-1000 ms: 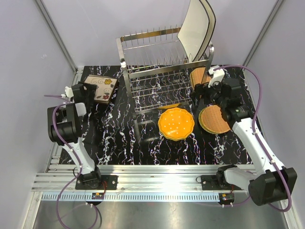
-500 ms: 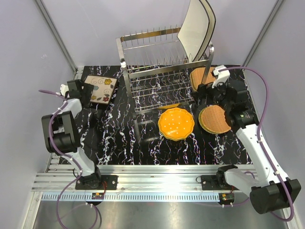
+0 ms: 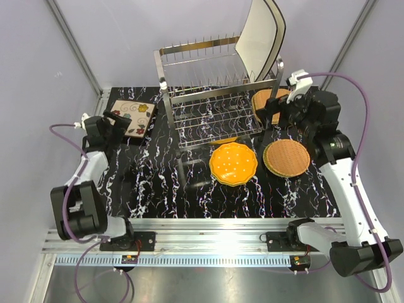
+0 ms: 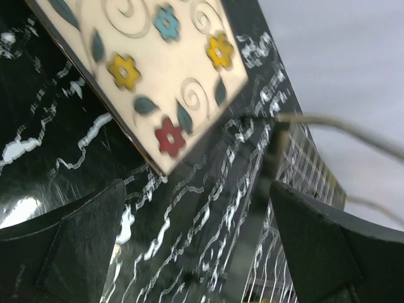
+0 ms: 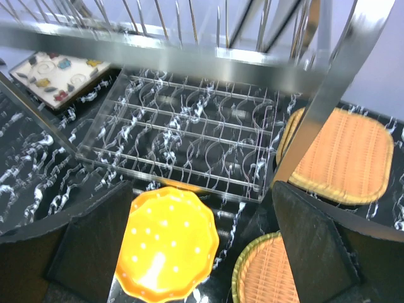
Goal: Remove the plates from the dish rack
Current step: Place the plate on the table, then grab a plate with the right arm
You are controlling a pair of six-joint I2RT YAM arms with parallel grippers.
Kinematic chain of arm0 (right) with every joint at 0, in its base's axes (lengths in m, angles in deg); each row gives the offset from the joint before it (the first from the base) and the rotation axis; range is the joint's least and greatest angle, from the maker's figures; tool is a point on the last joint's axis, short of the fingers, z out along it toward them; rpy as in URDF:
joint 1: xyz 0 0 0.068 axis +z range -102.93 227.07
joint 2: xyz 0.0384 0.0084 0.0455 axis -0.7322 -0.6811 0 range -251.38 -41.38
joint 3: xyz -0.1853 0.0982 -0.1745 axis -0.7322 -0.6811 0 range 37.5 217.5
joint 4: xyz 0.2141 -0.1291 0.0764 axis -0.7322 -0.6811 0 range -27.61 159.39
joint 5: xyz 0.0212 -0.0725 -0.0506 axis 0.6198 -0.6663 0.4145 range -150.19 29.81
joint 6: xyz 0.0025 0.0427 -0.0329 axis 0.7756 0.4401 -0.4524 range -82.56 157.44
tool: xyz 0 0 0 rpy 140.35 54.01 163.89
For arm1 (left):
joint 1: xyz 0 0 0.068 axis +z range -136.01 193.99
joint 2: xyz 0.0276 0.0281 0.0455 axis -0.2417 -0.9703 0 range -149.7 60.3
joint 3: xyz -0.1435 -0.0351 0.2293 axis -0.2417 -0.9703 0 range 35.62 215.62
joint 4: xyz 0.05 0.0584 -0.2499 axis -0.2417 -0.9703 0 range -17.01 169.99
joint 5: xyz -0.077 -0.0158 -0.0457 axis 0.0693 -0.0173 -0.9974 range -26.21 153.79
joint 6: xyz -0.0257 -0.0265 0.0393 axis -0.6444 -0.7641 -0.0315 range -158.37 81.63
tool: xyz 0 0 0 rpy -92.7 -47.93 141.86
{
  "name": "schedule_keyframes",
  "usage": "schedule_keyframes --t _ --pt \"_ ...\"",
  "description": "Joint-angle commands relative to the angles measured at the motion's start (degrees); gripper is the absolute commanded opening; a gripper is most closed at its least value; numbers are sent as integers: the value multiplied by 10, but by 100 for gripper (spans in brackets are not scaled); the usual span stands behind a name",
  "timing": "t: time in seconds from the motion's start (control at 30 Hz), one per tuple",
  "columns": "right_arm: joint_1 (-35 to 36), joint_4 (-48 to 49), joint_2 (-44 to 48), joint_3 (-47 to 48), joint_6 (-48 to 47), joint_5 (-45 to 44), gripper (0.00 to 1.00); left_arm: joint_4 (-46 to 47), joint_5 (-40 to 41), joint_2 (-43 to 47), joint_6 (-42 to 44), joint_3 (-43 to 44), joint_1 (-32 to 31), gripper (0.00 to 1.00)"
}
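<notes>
The steel dish rack [image 3: 218, 91] stands at the back middle of the table. Two large cream plates [image 3: 257, 44] with dark rims stand upright in its top right end. A square flowered plate [image 3: 134, 117] lies flat at the left, and my left gripper [image 3: 112, 126] is open just beside its near corner [image 4: 158, 76]. An orange scalloped plate [image 3: 233, 163] and a round tan woven plate [image 3: 287, 156] lie in front of the rack. Another woven plate [image 3: 265, 101] lies by the rack's right post. My right gripper [image 3: 278, 112] hovers open above them, empty [image 5: 202, 252].
Black marbled table [image 3: 164, 183] with an aluminium rail [image 3: 202, 243] along the near edge. White walls enclose the back and sides. The rack's lower wire shelf [image 5: 183, 136] is bare, with an orange rim [image 5: 170, 184] peeking from under it. Purple cables loop off both arms.
The left arm has folded down and outward, its gripper staying by the flowered plate's corner. The right gripper has risen and moved back toward the rack's right post.
</notes>
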Motion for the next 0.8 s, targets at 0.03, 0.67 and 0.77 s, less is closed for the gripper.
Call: schedule_keyframes --t 0.03,0.67,0.77 --pt "-4 -38 -27 99 7 38 100 67 -77 90 66 -54 -14 99" --pt "16 -207 -293 548 191 -16 75 -113 -33 416 213 -106 -24 99" --pt "39 -181 -293 535 160 -94 73 -130 -10 452 203 -108 -24 99"
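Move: The large plate still standing in the rack has its middle about 15 cm ahead of the right hand, 3 cm to its left and 12 cm higher. The rack's front right corner is 8 cm ahead, 4 cm right and 8 cm up; the yellow plate lies 7 cm back, 5 cm left, far below. From the left hand, the standing plate is some 48 cm right, 7 cm ahead and 32 cm up; the flowered plate is roughly 8 cm straight ahead, 13 cm below. Heading for the plate standing in the rack, the right hand climbs about 12 cm past the front rail, then reaches some 7 cm forward and a little left, its left side rolling up and its fingers closing by a quarter. The left hand, wide open, draws back and up from the flowered plate, about 12 cm each way, and drifts right, fingers tilting up. ##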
